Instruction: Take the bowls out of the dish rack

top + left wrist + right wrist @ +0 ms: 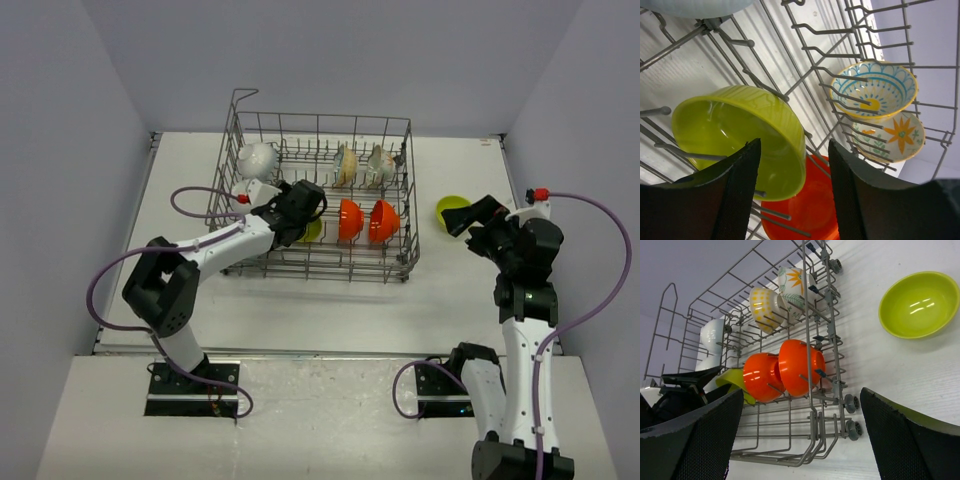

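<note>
The grey wire dish rack (405, 262) stands mid-table. Inside it are white bowls (258, 160), two floral bowls (346, 165), two orange bowls (349, 219) and a yellow-green bowl (740, 130). My left gripper (795, 192) reaches into the rack and is open. Its jaws straddle that yellow-green bowl's rim, one finger (737, 195) inside the bowl. The other finger (860, 195) stands apart outside it, over an orange bowl (810, 210). My right gripper (800, 440) is open and empty, to the right of the rack near a second yellow-green bowl (919, 304) lying on the table.
The rack's raised corner loop (240, 97) stands at the back left, and upright tines (840, 75) crowd round the left gripper. Walls close the table on three sides. Purple cables (600, 260) loop from both arms. The rack's small wheels (852, 402) face the right gripper.
</note>
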Available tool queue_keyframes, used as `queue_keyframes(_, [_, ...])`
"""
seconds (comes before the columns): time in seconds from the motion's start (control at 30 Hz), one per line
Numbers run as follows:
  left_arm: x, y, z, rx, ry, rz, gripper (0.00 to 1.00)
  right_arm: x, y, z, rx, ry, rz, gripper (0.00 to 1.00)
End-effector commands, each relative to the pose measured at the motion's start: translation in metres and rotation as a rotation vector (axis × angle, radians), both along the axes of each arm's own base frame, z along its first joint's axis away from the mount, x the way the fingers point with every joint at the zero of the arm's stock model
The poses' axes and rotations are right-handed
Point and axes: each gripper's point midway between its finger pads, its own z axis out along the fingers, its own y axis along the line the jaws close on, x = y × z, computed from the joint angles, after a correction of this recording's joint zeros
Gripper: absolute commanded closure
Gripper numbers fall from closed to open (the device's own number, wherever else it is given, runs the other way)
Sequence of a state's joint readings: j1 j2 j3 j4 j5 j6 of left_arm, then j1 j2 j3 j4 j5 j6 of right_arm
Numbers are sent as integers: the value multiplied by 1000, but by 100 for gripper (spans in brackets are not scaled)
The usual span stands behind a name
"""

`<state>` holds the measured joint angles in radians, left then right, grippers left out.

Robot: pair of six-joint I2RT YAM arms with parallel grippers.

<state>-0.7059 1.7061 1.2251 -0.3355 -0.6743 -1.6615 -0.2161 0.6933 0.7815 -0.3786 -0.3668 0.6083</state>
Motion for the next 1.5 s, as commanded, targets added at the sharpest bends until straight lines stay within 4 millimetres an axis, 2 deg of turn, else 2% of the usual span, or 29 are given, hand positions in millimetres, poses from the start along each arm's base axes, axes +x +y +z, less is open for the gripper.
queue_keyframes(0.0, [11, 10, -6, -4, -30, 66, 43, -4, 7, 24, -21, -67, 41, 1])
queue_keyframes(0.03, [13, 12, -8, -5, -26, 70, 46, -5, 7, 25, -22, -69, 41, 1])
queue_keyframes(0.1, [12, 14, -13, -9, -10, 80, 46, -6, 7, 28, -27, -81, 42, 1])
queue_keyframes(0.27, [8, 18, -25, -18, 13, 95, 64, -9, 9, 32, -23, -94, 51, 1])
queue_keyframes(0.4, [7, 21, -23, -17, 8, 97, 72, -10, 10, 35, -31, -109, 57, 1])
queue_keyframes(0.5, [4, 22, -21, -33, -3, 97, 90, -10, 11, 35, -29, -107, 61, 1])
queue_keyframes(0.53, [4, 22, -19, -39, -10, 95, 99, -10, 11, 36, -28, -108, 66, 1])
queue_keyframes(0.67, [1, 23, -13, -60, -26, 91, 100, -9, 12, 35, -35, -108, 79, 1])
queue_keyframes(0.83, [2, 21, 10, -92, -99, 56, 100, -9, 16, 33, -32, -98, 101, 1])
queue_keyframes(0.93, [2, 20, 33, -112, -174, 26, 100, -10, 17, 36, -31, -104, 108, 1])
queue_keyframes(1.07, [2, 15, 90, -149, -374, -58, 100, -11, 20, 39, -26, -115, 128, 1])
queue_keyframes(1.13, [1, 13, 115, -93, -473, -132, 100, -11, 23, 40, -14, -117, 146, 1])
queue_keyframes(1.23, [-1, -1, 150, -67, -586, -233, 100, -11, 25, 43, -1, -121, 150, 1])
queue_keyframes(1.27, [-2, -9, 172, -16, -660, -286, 100, -13, 27, 46, 6, -129, 159, 1])
queue_keyframes(1.3, [-4, -17, 183, 18, -695, -341, 100, -13, 29, 48, 9, -136, 166, 1])
queue_keyframes(1.33, [-10, -36, 187, 44, -715, -435, 100, -15, 30, 53, 11, -147, 172, 1])
queue_keyframes(1.37, [-12, -45, 192, 151, -746, -510, 100, -17, 32, 56, 17, -153, 182, 1])
queue_keyframes(1.4, [-14, -59, 209, 197, -803, -580, 100, -21, 38, 64, 21, -171, 218, 1])
queue_keyframes(1.43, [-39, -105, 222, 369, -886, -877, 100, -30, 47, 80, 30, -194, 270, 1])
queue_keyframes(1.47, [-39, -106, 222, 371, -887, -880, 100, -30, 48, 80, 30, -194, 270, 1])
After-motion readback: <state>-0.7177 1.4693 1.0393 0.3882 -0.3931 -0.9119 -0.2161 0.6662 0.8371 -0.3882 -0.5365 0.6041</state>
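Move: The lime bowl tipped over in the rack is what my left hand goes for; its middle lies about 3 cm left, 3 cm back and 5 cm below. About as low, the nearer orange bowl sits level ahead and 7 cm right, the yellow-patterned bowl 13 cm ahead and 6 cm right, and the middle white bowl 5 cm ahead and 13 cm left. From my right hand the lime bowl is roughly 28 cm left, 11 cm ahead and 17 cm below. I sink my left hand about 2 cm with its fingers straddling the lime bowl's rim, then close them and pinch it. After easing slightly left I lift the bowl about 16 cm out of the rack, tipping the fingers up some 30 degrees and, late on, swinging right with a clockwise turn. My right hand, empty and open, drifts about 3 cm up and left. ##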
